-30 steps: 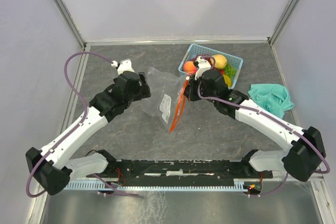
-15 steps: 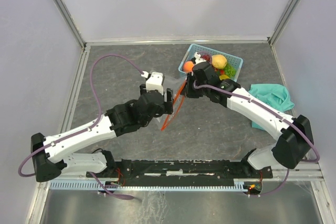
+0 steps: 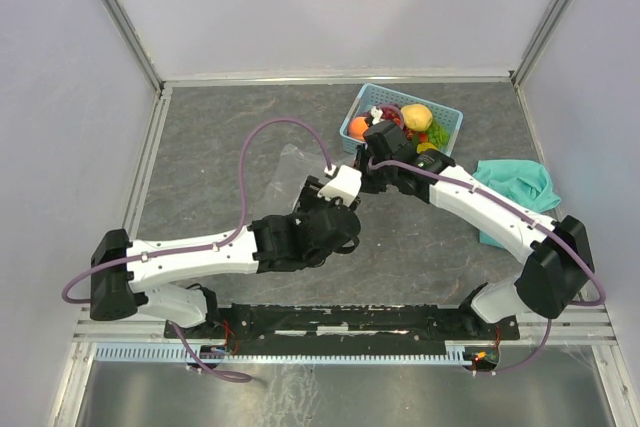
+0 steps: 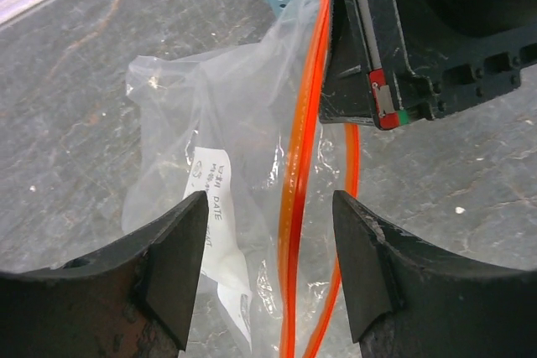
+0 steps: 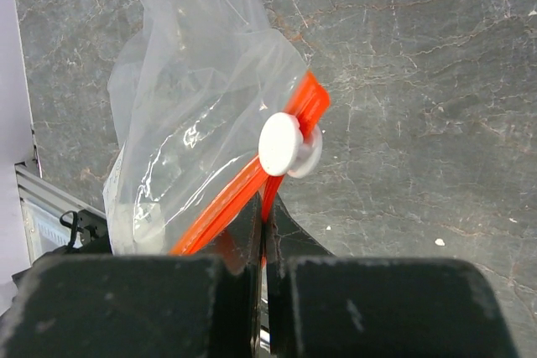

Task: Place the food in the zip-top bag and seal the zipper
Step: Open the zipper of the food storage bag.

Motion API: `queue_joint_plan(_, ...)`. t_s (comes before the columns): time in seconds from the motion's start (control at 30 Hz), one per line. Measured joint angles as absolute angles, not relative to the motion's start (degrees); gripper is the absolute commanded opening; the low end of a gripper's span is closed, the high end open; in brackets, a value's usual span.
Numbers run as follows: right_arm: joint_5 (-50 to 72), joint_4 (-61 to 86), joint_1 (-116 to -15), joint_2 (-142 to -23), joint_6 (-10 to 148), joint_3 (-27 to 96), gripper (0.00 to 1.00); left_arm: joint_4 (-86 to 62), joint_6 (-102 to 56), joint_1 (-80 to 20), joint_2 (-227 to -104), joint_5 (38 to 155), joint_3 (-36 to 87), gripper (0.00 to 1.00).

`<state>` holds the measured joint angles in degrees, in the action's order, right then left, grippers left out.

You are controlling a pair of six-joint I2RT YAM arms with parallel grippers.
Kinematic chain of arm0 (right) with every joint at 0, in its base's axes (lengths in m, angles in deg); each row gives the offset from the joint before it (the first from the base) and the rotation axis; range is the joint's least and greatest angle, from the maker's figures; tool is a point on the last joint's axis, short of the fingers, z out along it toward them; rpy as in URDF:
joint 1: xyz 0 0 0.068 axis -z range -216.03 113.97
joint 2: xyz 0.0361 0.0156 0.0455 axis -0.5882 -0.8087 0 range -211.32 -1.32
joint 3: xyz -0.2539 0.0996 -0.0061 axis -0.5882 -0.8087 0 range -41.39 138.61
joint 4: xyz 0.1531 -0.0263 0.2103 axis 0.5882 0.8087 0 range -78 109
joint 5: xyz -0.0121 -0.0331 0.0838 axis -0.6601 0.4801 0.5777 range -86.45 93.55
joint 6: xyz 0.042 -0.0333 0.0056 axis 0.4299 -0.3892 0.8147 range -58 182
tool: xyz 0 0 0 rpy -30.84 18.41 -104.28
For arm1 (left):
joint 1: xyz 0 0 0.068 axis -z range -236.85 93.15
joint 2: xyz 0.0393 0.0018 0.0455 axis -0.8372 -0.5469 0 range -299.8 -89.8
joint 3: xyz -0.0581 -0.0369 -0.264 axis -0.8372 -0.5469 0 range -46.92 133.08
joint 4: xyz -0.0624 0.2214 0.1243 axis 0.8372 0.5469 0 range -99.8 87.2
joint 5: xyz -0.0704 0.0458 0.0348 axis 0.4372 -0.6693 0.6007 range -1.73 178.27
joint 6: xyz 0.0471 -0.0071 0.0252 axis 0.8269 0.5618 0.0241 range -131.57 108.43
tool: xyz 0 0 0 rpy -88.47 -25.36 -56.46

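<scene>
The zip-top bag [image 3: 288, 169] is clear, with a white label [image 4: 214, 199], and hangs crumpled onto the table. Its red-orange zipper [image 4: 295, 182] runs between the open fingers [image 4: 172, 274] of my left gripper [image 4: 268, 274], which touch nothing. My right gripper [image 5: 267, 224] is shut on the zipper [image 5: 222, 207] just under the white slider [image 5: 285, 144] and holds that end up; it also shows in the left wrist view [image 4: 419, 31]. The food lies in the light-blue basket [image 3: 452, 119]: a yellow lemon [image 3: 418, 116], an orange peach [image 3: 359, 128] and green pieces [image 3: 437, 134].
A teal cloth [image 3: 515, 187] lies at the right, beside the right forearm. The two wrists meet at mid-table, just in front of the basket. Grey walls and a metal frame enclose the table on the left, the back and the right.
My left arm has swung from the bag's left side round to the right, and its open gripper now straddles the zipper. My right gripper has kept its hold on the zipper end.
</scene>
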<state>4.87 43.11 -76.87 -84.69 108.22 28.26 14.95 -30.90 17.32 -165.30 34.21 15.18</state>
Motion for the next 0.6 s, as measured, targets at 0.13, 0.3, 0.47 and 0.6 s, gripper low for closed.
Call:
queue_joint_plan(0.13, 5.31, 43.33, -76.87, -84.78, 108.94, 28.26, 0.02, 15.48, -29.59, 17.94, -166.46, 30.75, 15.18, 0.62)
queue_joint_plan(0.3, 6.31, 43.31, -76.87, -85.09, 109.37, 28.28, 0.02, 16.24, -28.06, 18.15, -167.53, 27.93, 15.18, 0.54)
queue_joint_plan(0.47, 7.38, 42.91, -76.87, -86.29, 109.81, 28.56, 0.02, 17.75, -27.45, 18.18, -169.35, 26.80, 15.18, 0.43)
queue_joint_plan(0.6, 8.04, 42.59, -76.87, -86.68, 110.25, 28.56, 0.04, 18.93, -27.30, 18.18, -169.98, 26.65, 15.18, 0.22)
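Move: The near orange strip of the bag's zipper runs between the left gripper's open fingers, about 1 cm ahead of its hand point, 1 cm to its right and 2 cm lower. The right gripper already holds the zipper's far end, roughly 5 cm ahead of the left hand and 9 cm to its right; from the right gripper, that near stretch of strip lies about 4 cm back and 8 cm left. From the left hand, the bag body hangs some 8 cm ahead, 4 cm left and 8 cm lower; the fruit basket stands about 21 cm ahead, 18 cm right and 17 cm below. Bring the left gripper about 2 cm left and 2 cm down over the near orange strip, rolling it some 15 degrees so its left side rises, and close the fingers to roughly half their gap with the strip between the tips. Keep the right gripper shut on the zipper's far end while easing it about 1 cm left and slightly down. ##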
